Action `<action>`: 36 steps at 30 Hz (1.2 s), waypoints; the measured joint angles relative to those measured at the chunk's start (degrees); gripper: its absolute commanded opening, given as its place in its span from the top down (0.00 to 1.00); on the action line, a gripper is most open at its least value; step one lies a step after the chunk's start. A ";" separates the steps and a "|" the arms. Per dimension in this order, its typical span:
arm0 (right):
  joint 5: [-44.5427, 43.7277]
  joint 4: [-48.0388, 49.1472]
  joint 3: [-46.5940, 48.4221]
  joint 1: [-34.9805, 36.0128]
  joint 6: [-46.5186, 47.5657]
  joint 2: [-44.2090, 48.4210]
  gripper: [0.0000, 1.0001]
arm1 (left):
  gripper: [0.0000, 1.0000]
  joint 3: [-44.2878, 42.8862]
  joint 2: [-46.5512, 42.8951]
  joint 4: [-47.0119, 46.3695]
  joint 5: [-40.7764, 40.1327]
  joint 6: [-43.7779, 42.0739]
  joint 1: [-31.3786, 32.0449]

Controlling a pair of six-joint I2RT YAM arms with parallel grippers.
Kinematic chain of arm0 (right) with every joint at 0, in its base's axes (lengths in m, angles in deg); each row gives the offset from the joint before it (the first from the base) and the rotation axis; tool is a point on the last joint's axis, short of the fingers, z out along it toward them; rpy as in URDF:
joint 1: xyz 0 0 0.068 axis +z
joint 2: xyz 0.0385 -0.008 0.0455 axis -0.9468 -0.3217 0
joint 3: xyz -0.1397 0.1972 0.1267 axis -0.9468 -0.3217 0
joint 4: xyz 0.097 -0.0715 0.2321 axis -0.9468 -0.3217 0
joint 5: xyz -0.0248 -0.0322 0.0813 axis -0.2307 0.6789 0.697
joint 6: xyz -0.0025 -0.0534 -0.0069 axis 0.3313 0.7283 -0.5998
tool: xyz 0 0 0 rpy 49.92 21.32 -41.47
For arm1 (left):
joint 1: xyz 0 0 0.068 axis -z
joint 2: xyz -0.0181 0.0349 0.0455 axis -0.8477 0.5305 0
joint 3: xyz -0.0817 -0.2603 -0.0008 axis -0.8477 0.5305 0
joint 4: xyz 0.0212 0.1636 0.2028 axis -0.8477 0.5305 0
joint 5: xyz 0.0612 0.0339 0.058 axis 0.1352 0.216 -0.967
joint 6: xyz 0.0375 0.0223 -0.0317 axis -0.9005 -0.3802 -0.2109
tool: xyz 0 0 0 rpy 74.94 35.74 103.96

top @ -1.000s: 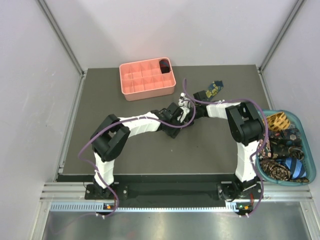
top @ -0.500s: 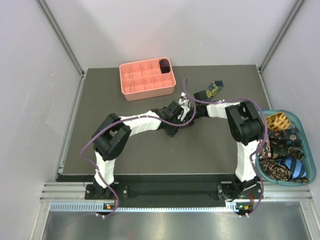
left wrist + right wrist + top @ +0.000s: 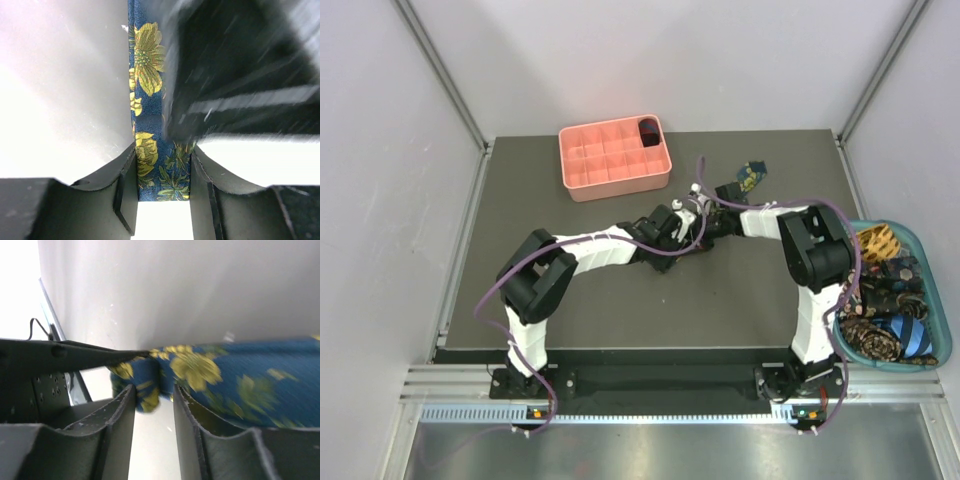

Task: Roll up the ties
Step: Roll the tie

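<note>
A navy tie with yellow flowers [image 3: 751,174] lies with its far end on the dark table; the rest runs under my two grippers at mid-table. In the left wrist view the tie [image 3: 145,75] passes between the fingers of my left gripper [image 3: 162,167], which is shut on it. In the right wrist view a folded part of the tie [image 3: 250,385] sits between the fingers of my right gripper [image 3: 154,395], which is opening. In the top view the left gripper [image 3: 680,224] and right gripper [image 3: 708,216] almost touch. A dark coiled tie [image 3: 648,130] sits in the tray's far right cell.
The salmon-pink grid tray [image 3: 590,170] stands at the back, left of centre. A teal basket [image 3: 930,250] holding several loose and coiled ties hangs off the table's right edge. Purple cables loop over both arms.
The right gripper has shifted a little to the right, keeping the navy tie between its fingers. The tie's free end has not moved.
</note>
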 measured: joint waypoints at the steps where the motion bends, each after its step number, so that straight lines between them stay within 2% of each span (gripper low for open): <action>1: -0.20 0.46 -0.52 -0.57 -0.39 0.39 0.62 | 0.74 0.04 -0.02 -0.07 0.00 0.11 -0.02; 7: -3.56 3.76 -4.28 -6.56 -3.13 3.61 0.62 | 0.74 0.33 -0.22 -0.33 0.15 0.52 -0.11; 11: -6.49 5.62 -6.95 -8.17 -4.48 6.99 0.63 | 0.74 0.22 -0.20 -0.15 0.26 0.68 -0.15; 19: -16.85 9.84 -21.29 -6.47 -5.60 23.61 0.63 | 0.76 -3.43 1.60 4.44 1.33 0.87 -0.50; 23: -24.50 9.94 -27.19 -2.10 -5.51 31.43 0.63 | 0.78 -6.08 2.93 7.72 1.51 1.18 -0.61; 28: -36.79 10.32 -31.69 8.87 -5.46 36.57 0.64 | 0.77 -9.81 4.85 12.24 1.25 2.03 -0.61; 36: -51.25 11.76 -39.80 20.74 -5.90 46.84 0.63 | 0.77 -11.65 5.79 14.99 1.46 2.78 -0.61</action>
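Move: The rolled end of the tie sits between the left fingers, right at the left hand point; from the right hand it lies about 5 cm left, 2 cm back and 1 cm lower. The tie's far end lies some 18 cm ahead and 15 cm right of the right hand, about 3 cm lower. The pink box stands roughly 23 cm ahead and 17 cm left of the right hand. Right hand leaves the left-held roll, about 6 cm right and forward, then 13 cm back, fingers tipping down. ##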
